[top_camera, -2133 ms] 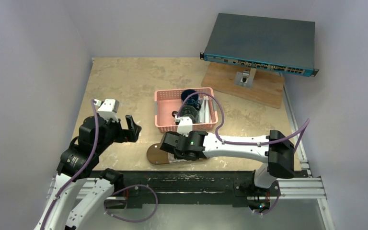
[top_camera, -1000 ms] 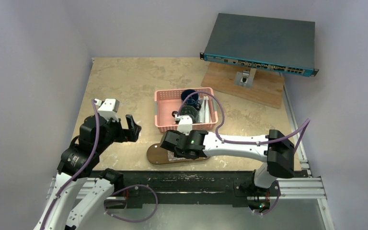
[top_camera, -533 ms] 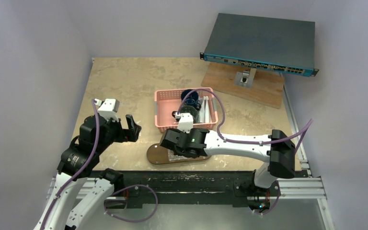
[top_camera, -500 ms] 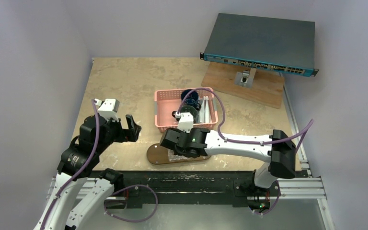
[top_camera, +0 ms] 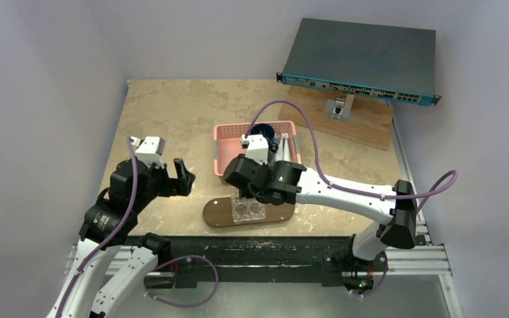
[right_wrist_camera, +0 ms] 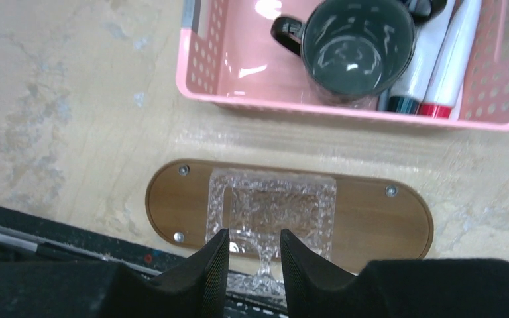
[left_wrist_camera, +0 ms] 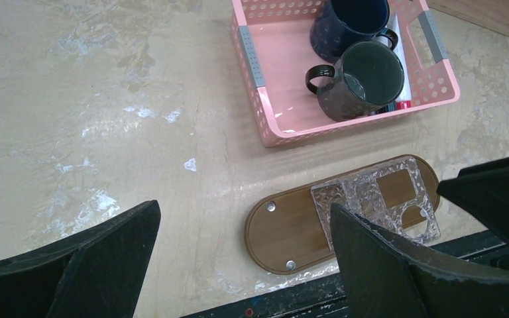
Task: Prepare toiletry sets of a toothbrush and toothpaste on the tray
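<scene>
The tray (top_camera: 219, 213) (left_wrist_camera: 291, 228) (right_wrist_camera: 371, 218), a dark brown oblong board, lies at the table's near edge. A clear textured holder (top_camera: 248, 211) (left_wrist_camera: 378, 199) (right_wrist_camera: 272, 202) rests on it. My right gripper (top_camera: 250, 192) (right_wrist_camera: 253, 237) hangs above that holder, jaws open with nothing between them. Two white toothpaste tubes (right_wrist_camera: 451, 59) (left_wrist_camera: 397, 46) lie along the right side of the pink basket (top_camera: 220, 159) (right_wrist_camera: 192, 83). No toothbrush shows. My left gripper (top_camera: 175, 175) (left_wrist_camera: 244, 209) hovers wide open and empty, left of the tray.
The basket also holds a dark grey mug (right_wrist_camera: 358, 43) (left_wrist_camera: 364, 79) and a blue mug (top_camera: 260, 131) (left_wrist_camera: 344, 23). A network switch (top_camera: 358, 56) on a wooden board (top_camera: 364, 126) stands at the back right. A black rail runs just below the tray.
My right arm has risen from the tray and drawn back toward the basket, its jaws now apart. The clear holder shows uncovered on the tray. The left arm has not moved.
</scene>
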`<state>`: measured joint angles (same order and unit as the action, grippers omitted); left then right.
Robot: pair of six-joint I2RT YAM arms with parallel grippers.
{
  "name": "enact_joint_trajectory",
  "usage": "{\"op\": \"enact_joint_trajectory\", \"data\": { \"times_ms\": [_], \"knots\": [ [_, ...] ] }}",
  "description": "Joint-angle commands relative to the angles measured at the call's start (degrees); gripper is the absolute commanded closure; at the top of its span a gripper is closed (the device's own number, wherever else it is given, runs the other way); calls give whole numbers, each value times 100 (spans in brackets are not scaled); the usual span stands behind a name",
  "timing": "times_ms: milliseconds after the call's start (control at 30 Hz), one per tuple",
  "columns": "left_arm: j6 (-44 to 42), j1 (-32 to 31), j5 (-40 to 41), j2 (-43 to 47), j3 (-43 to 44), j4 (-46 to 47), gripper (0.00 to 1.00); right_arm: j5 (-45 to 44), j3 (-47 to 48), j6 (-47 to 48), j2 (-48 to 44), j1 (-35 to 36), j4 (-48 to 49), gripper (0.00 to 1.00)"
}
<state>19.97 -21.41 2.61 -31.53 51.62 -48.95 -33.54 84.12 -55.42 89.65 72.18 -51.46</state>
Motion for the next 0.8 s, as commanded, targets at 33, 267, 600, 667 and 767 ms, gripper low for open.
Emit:
{"op": "enact_joint_trajectory", "data": {
  "times_ms": [33, 267, 600, 667, 767],
  "knots": [
    [55, -12, 103, -27, -31, 100, 0, -209, 612, 1001, 154, -454, 97, 64],
    [51, -12, 169, -34, -43, 84, 0, -79, 948, 1783, 740, -1011, 363, 64],
    [42, -12, 174, -46, -50, 95, 0, 409, 1062, 2536, 1469, -1518, 1088, 63],
    [42, -12, 178, -59, -55, 95, 0, 487, 1101, 2585, 1619, -1597, 1156, 63],
    [36, -12, 183, -73, -55, 90, 0, 620, 1116, 2626, 1770, -1730, 1256, 63]
  ]
}}
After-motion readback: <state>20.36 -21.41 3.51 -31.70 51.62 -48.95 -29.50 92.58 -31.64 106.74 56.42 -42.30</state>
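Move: Ahead of the right hand, about 16 cm out and 4 cm to its right, stands the green mug in the pink basket, its middle some 9 cm lower. Behind that mug, 7 cm farther out, is the blue mug; the toothpaste tubes lie 8 cm to the green mug's right and 2 cm farther out. The plastic holder on the tray is almost straight under the right hand, 11 cm down. From the left hand, the green mug lies roughly 16 cm ahead and 25 cm right. Leaving the plastic holder behind, the right hand swings forward about 12 cm in a low arch towards the green mug, first rising some 2 cm and then sinking about 7 cm to the basket's near side. On the way it rolls some 15 degrees, its left side dipping, with the empty fingers kept partly open. ##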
